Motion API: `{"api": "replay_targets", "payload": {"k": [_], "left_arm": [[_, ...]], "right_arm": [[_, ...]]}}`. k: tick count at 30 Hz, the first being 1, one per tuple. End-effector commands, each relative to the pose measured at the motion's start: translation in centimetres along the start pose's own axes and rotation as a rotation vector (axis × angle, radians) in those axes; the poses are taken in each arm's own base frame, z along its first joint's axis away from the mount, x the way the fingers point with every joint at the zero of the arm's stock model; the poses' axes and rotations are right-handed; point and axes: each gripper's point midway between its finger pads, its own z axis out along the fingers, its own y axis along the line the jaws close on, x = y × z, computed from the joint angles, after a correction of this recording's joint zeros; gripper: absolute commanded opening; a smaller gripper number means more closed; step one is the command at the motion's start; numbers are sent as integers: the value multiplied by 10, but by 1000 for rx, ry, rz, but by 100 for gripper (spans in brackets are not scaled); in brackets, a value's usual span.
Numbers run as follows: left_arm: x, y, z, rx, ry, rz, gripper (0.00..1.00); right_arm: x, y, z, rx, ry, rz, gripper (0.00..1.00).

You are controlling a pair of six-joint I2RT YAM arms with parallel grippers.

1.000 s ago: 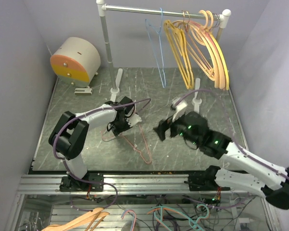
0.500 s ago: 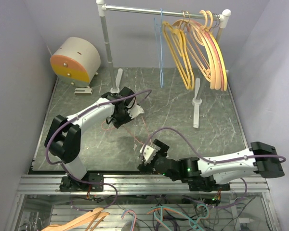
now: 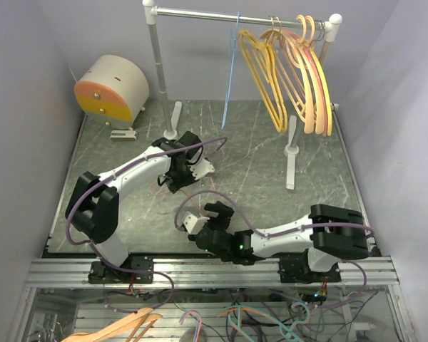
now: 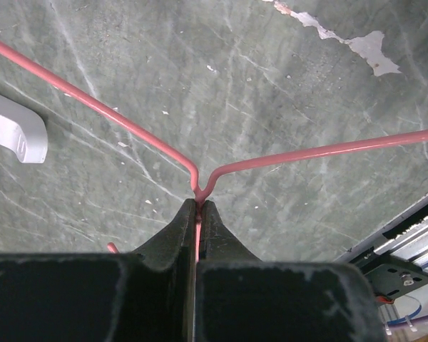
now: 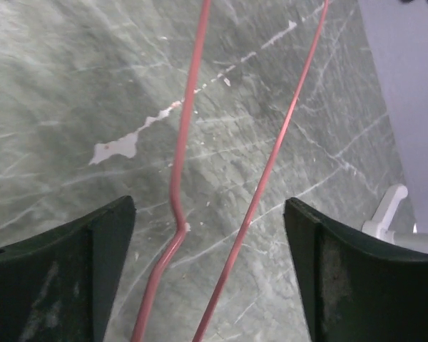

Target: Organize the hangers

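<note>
A thin pink wire hanger [image 4: 114, 114] is held up over the green marbled table. My left gripper [image 4: 198, 204] is shut on its neck, just below where the two shoulders split. In the top view that gripper [image 3: 175, 178] sits left of the table's middle. My right gripper [image 3: 200, 215] hovers near the front edge, open. In its wrist view the fingers [image 5: 208, 206] straddle two pink wires [image 5: 187, 107] of the same hanger without touching them. On the rail [image 3: 235, 14] hang a blue wire hanger [image 3: 230, 78], yellow ones [image 3: 265, 71] and orange and peach ones [image 3: 310, 78].
A round white and orange drawer box [image 3: 113, 89] stands at the back left. The rail's white feet [image 3: 291, 153] [image 3: 172, 121] rest on the table; one [image 4: 14, 135] lies close behind my left gripper. More hangers [image 3: 128, 324] lie below the front frame.
My right arm has swung from the middle right of the table down to the front, over the pink hanger's lower end. The blue hanger on the rail has swung. The left grip is unchanged.
</note>
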Motion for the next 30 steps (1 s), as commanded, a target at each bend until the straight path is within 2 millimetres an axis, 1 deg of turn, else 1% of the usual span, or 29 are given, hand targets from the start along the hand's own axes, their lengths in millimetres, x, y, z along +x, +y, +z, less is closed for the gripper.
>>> {"api": "replay_targets", "payload": {"k": [1, 3, 4, 6, 7, 8, 10, 11, 12, 13, 15, 16, 17, 18, 20, 22, 23, 24, 25, 27, 28, 29, 30], "left_arm": [[-13, 0, -22, -17, -56, 32, 7], [-14, -3, -24, -11, -60, 35, 7], [-15, -3, -26, -11, -65, 39, 7], [-16, -6, -28, -10, -69, 42, 7], [-17, -6, -30, -10, -71, 44, 7], [-18, -9, -31, -5, -72, 50, 7], [-20, -14, -35, 12, -80, 60, 7], [-24, -16, -38, 3, -87, 63, 16], [-27, -17, -44, -9, -96, 68, 31], [-30, -17, -50, -22, -101, 70, 49], [-41, -13, -70, -69, -138, 71, 95], [-47, -13, -83, -85, -163, 75, 100], [-54, -10, -98, -113, -197, 75, 99], [-62, -7, -115, -141, -238, 75, 99], [-78, -5, -160, -181, -339, 67, 99], [-93, 0, -221, -227, -488, 48, 99], [-100, 3, -267, -270, -602, 44, 99], [-102, 6, -301, -316, -683, 33, 99], [-99, 13, -339, -392, -778, 7, 99], [-86, 27, -402, -541, -929, -68, 99], [-75, 33, -430, -609, -989, -108, 99], [-65, 40, -452, -671, -1037, -158, 99], [-54, 45, -469, -720, -1071, -198, 99]], "right_arm": [[-4, -15, 14, 66, 19, 41, 75], [-2, -14, 18, 73, 31, 25, 50], [-1, -14, 19, 73, 39, 11, 40], [1, -13, 22, 86, 62, -12, 11], [3, -11, 23, 90, 76, -27, 2], [4, -11, 24, 96, 84, -34, 0], [3, -9, 24, 95, 88, -36, 0], [4, -8, 24, 95, 90, -34, 0], [5, -7, 24, 92, 92, -28, 0], [7, -6, 24, 90, 96, -26, 0], [10, -5, 23, 94, 106, -21, 0], [12, -5, 23, 92, 111, -18, 0], [12, -5, 22, 94, 112, -13, 0], [13, -6, 21, 97, 112, -5, 0], [12, -9, 19, 108, 111, 11, 0], [12, -12, 16, 116, 108, 29, 0], [12, -13, 14, 119, 106, 38, 0], [13, -14, 13, 119, 105, 49, 0], [12, -16, 12, 120, 101, 62, 0], [6, -19, 8, 119, 77, 98, 0], [1, -21, 6, 115, 58, 123, 0], [-5, -23, 4, 108, 36, 155, 0], [-13, -25, 1, 92, 9, 200, 0]]}}
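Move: The pink hanger, already lifted clear, has its neck pinched in the left fingers. Its near end sits between the open right fingers, about 2 cm ahead of the right hand, straight in front and 1 cm lower; the neck is about 9 cm ahead and 6 cm left of that hand. From the left hand, the near end lies some 7 cm back, 6 cm right and 1 cm lower, and the left rack foot about 14 cm ahead, 4 cm left and 6 cm down. The pink hanger's near end is taken between the right fingers, which slide about 2 cm forward over it while closing partway, sink a little and then keep their hold. Only then do the left fingers open off the neck, and the left hand draws off to the right, then shoots up about 40 cm, its fingers swinging up from straight down to point ahead and rightward. ##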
